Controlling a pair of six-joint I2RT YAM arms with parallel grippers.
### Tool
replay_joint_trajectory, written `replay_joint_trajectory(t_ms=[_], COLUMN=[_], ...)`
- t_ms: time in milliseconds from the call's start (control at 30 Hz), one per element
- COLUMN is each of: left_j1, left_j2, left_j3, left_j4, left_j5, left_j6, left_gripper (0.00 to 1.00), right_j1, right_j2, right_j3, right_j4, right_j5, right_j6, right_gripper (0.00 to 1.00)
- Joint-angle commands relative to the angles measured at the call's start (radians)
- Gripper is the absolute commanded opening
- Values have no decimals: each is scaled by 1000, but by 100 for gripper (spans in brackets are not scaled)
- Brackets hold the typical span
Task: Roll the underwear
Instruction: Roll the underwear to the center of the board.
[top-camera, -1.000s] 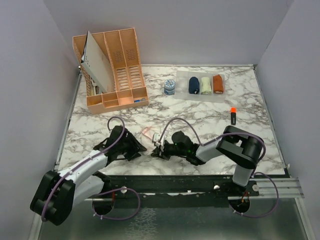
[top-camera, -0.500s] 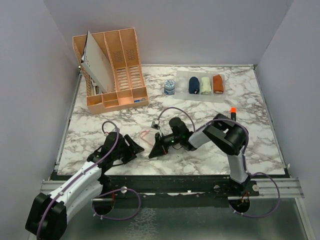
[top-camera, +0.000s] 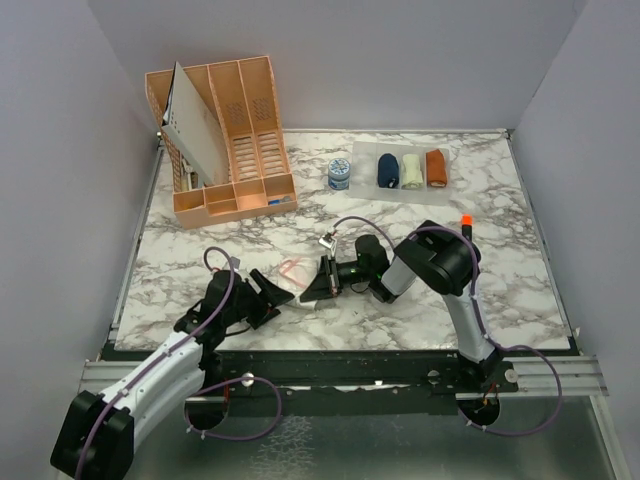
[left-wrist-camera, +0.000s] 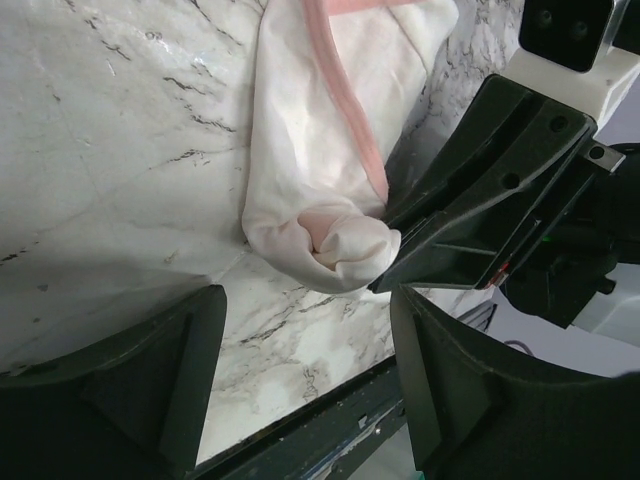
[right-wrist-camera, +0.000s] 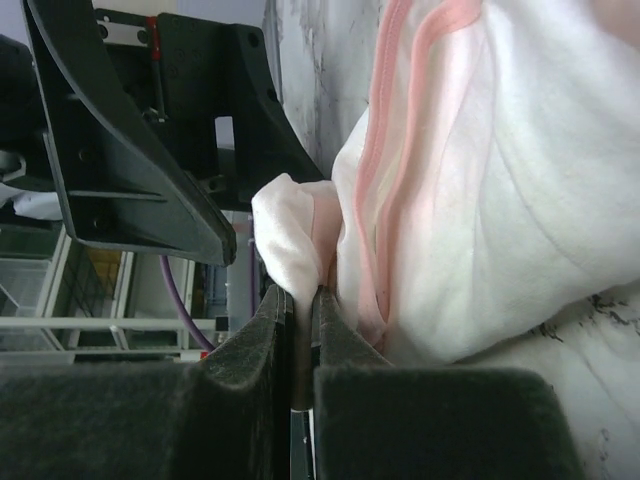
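The whitish-pink underwear (top-camera: 291, 268) (left-wrist-camera: 320, 140) (right-wrist-camera: 480, 200) lies on the marble table near the front edge, one end twisted into a small roll. My right gripper (top-camera: 311, 287) (right-wrist-camera: 297, 296) is shut on that rolled end, its fingers (left-wrist-camera: 420, 250) lying low on the table. My left gripper (top-camera: 272, 291) (left-wrist-camera: 308, 305) stands open just short of the roll, touching nothing; one of its fingers (right-wrist-camera: 130, 150) shows in the right wrist view. A rolled navy blue underwear (top-camera: 388, 170) lies at the back.
Beside the navy roll lie a cream bundle (top-camera: 411, 171) and a rust-orange bundle (top-camera: 436, 167). A small blue-white jar (top-camera: 340, 175) and an orange desk organiser (top-camera: 225, 135) stand at the back left. A marker (top-camera: 466, 231) lies to the right. The table's front edge (left-wrist-camera: 330, 400) is close.
My left gripper has opened but stayed beside the cloth. My right gripper has swung farther from the table's front edge, keeping its grip on the rolled end.
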Motion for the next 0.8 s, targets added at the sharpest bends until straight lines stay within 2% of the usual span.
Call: replay_joint_trajectory(t_ms=[0, 333, 600, 767], left_j1=[-1, -4, -15, -37], left_j2=[69, 107, 248, 331], left_j3=[-49, -93, -85, -60], left_j4=[24, 152, 243, 278], left_j5=[-5, -128, -130, -131], left_j6=[-20, -116, -115, -98], left_gripper=[72, 70, 56, 38], right_j1=[-5, -6, -6, -6], right_j2=[53, 31, 34, 31], right_j3=[-33, -16, 3, 11], right_j4=[-13, -128, -140, -154], right_j5=[47, 38, 32, 29], right_j6=[73, -13, -24, -38], right_gripper=[4, 7, 9, 13])
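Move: The bunched end of the half-rolled underwear is about 3 cm ahead of the left hand, 2 cm to its right and 1 cm lower; the right gripper's tips are some 2 cm ahead and 4 cm to the right. The still unrolled panel stretches out beyond, its middle roughly 8 cm ahead, 3 cm right and 3 cm below. From the right hand, the bunched end sticks out about 2 cm to the left, level with it; the panel is some 6 cm ahead and 1 cm left. Forward first, about 2.5 cm, then sinking some 1.5 cm, the left hand brings its open fingers astride the bunched end of the underwear while turning slightly counter-clockwise. Its fingers narrow from wide to about half open and come to touch the cloth. The right hand stays put and keeps its pinch on the roll beside it. ##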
